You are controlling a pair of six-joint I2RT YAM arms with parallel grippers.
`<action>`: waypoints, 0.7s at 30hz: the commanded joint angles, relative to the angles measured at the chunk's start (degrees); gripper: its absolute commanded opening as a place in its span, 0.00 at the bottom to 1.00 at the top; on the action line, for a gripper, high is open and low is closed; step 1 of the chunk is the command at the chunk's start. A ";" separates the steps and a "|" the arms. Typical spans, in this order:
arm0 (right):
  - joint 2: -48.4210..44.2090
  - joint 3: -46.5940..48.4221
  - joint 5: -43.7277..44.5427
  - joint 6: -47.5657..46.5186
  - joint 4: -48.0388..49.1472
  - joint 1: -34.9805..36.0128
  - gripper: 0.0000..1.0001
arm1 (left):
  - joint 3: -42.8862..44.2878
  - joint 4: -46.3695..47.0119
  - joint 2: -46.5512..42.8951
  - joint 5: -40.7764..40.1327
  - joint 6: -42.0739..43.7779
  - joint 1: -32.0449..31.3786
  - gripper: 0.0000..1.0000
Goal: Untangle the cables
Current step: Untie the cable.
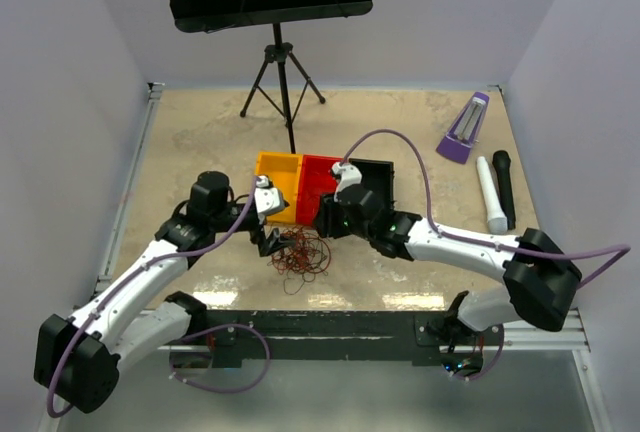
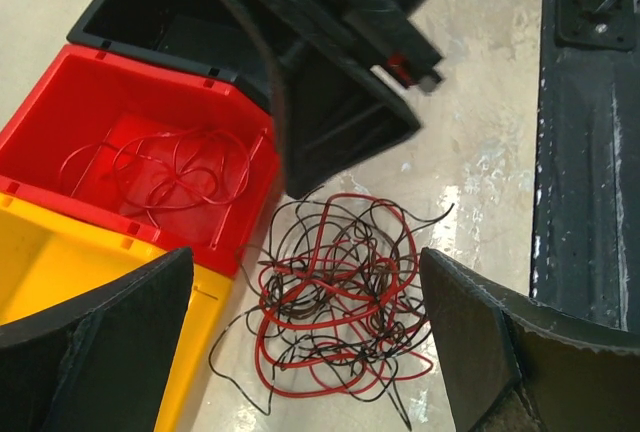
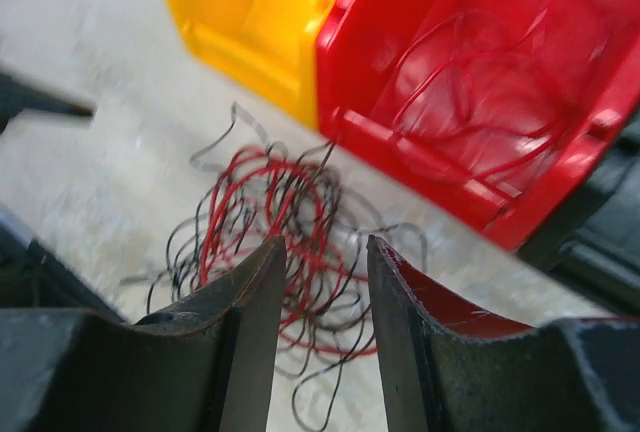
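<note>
The cables lie as a loopy clump of thin red and black wires on the table, just in front of the bins. In the left wrist view the cables sit between and beyond the widely spread fingers of my open left gripper, which holds nothing. My left gripper is at the clump's left edge. My right gripper hovers above the clump's far right side, by the red bin. In its own view the right gripper is partly open and empty, with the cables below. A loose red wire lies in the red bin.
A yellow bin stands left of the red one and a black bin right of it. A music stand tripod stands at the back. A purple object, a white cylinder and a black one lie at the right.
</note>
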 commanded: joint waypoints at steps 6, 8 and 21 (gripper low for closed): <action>2.22 -2.01 -9.97 3.23 14.36 2.52 0.43 | -1.12 4.81 -1.07 -1.60 0.08 0.73 1.00; 4.59 -1.05 -10.95 3.67 14.80 2.60 0.43 | -0.95 4.99 -1.42 -1.60 -0.80 0.82 1.00; 3.56 0.98 -7.18 2.27 8.31 3.39 0.43 | -1.47 5.52 -3.79 -1.24 -1.86 0.91 1.00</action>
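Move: From the right hand, the cable tangle lies some 6 cm to the left, 4 cm back and about 10 cm below. The red bin with the loose cable stands about 13 cm ahead, 1 cm to the left; the yellow bin is roughly 12 cm left and 14 cm ahead, the black bin 12 cm right and 13 cm ahead. From the left hand, the tangle is about 7 cm to the right, roughly level fore and aft, 15 cm below. Swing the right gripper left and back, away from the bins, to come in over the cable tangle: about 4 cm left and 3 cm back, sinking 2 to 3 cm once it is over there. Turn the wrist some 10 degrees, mostly counter-clockwise, and leave the fingers as far apart as they are, without gripping yet. Hold the left gripper nearly still, wide open. ##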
